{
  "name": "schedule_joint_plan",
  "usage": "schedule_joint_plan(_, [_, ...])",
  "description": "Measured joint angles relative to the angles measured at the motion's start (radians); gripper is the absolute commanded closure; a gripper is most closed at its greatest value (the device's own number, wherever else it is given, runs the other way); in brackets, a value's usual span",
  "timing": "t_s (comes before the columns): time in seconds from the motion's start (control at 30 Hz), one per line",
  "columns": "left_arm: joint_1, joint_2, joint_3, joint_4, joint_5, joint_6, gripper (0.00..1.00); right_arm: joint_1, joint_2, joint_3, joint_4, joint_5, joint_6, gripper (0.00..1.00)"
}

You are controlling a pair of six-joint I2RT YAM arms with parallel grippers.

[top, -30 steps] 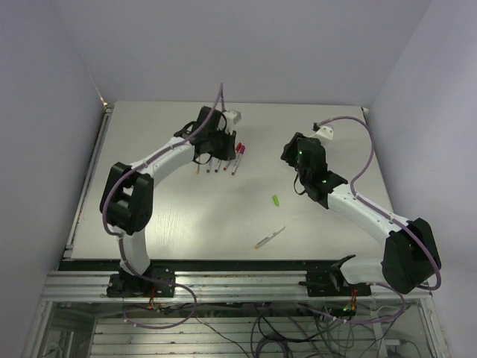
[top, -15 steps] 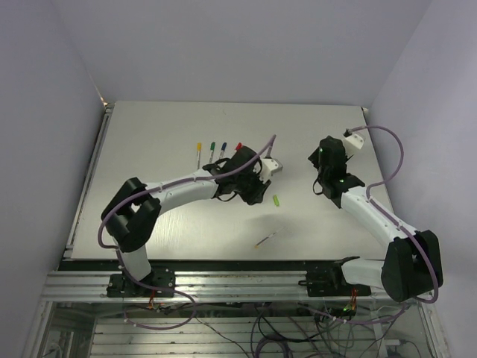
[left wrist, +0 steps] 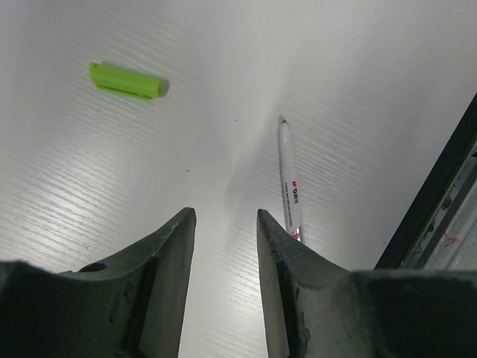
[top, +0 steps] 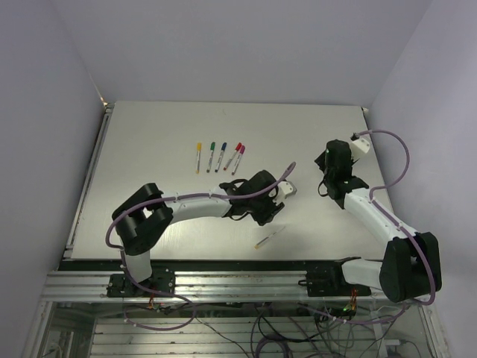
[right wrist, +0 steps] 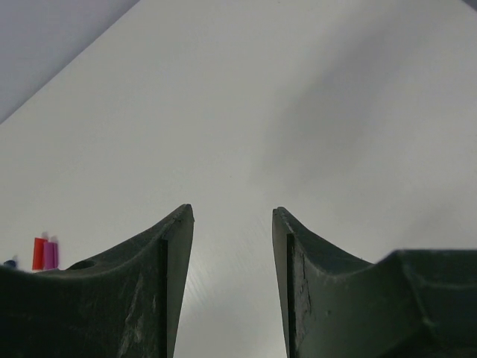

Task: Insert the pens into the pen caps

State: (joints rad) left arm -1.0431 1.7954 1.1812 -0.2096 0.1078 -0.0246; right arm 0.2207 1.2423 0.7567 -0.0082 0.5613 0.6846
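Several capped pens lie in a row at the back middle of the table, caps yellow, green, blue, red and purple. One uncapped white pen lies near the front edge, also in the top view. The light green pen cap lies apart from it; in the top view my left arm hides it. My left gripper is open and empty, low over the table between cap and pen, seen from above. My right gripper is open and empty at the right.
The table's dark front rail runs just past the loose pen. The red cap and the purple cap show at the left edge of the right wrist view. Grey walls close in the table at the back and sides.
My left arm has swung from the pen row at the back down to the front middle, over the green cap, its jaws widening. My right arm has drawn back toward the right.
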Motion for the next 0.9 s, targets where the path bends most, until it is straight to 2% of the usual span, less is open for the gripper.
schedule_joint_plan(0.4, [-0.08,0.006,-0.077,0.034,-0.039,-0.032,0.5,-0.002,0.0,-0.041,0.036,-0.064,0.038,0.56])
schedule_joint_plan(0.9, [-0.098,0.014,-0.098,0.053,-0.031,-0.005,0.49,-0.003,0.001,-0.064,0.049,-0.087,0.042,0.57])
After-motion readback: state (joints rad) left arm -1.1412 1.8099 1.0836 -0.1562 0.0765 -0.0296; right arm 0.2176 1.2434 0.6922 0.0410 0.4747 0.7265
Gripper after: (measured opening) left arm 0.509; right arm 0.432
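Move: The uncapped pen lies about 5 cm back and 3 cm right of the left hand, some 6 cm below, its tip pointing forward and right. The green cap lies about 7 cm ahead and 5 cm to the right of that hand; the nearest capped pen, magenta, is roughly 21 cm ahead, 8 cm left. From the right hand the uncapped pen is some 22 cm back, 21 cm left and 15 cm below. Left hand, fingers staying half open, draws back about 4.5 cm and sinks 3.5 cm towards the uncapped pen. ##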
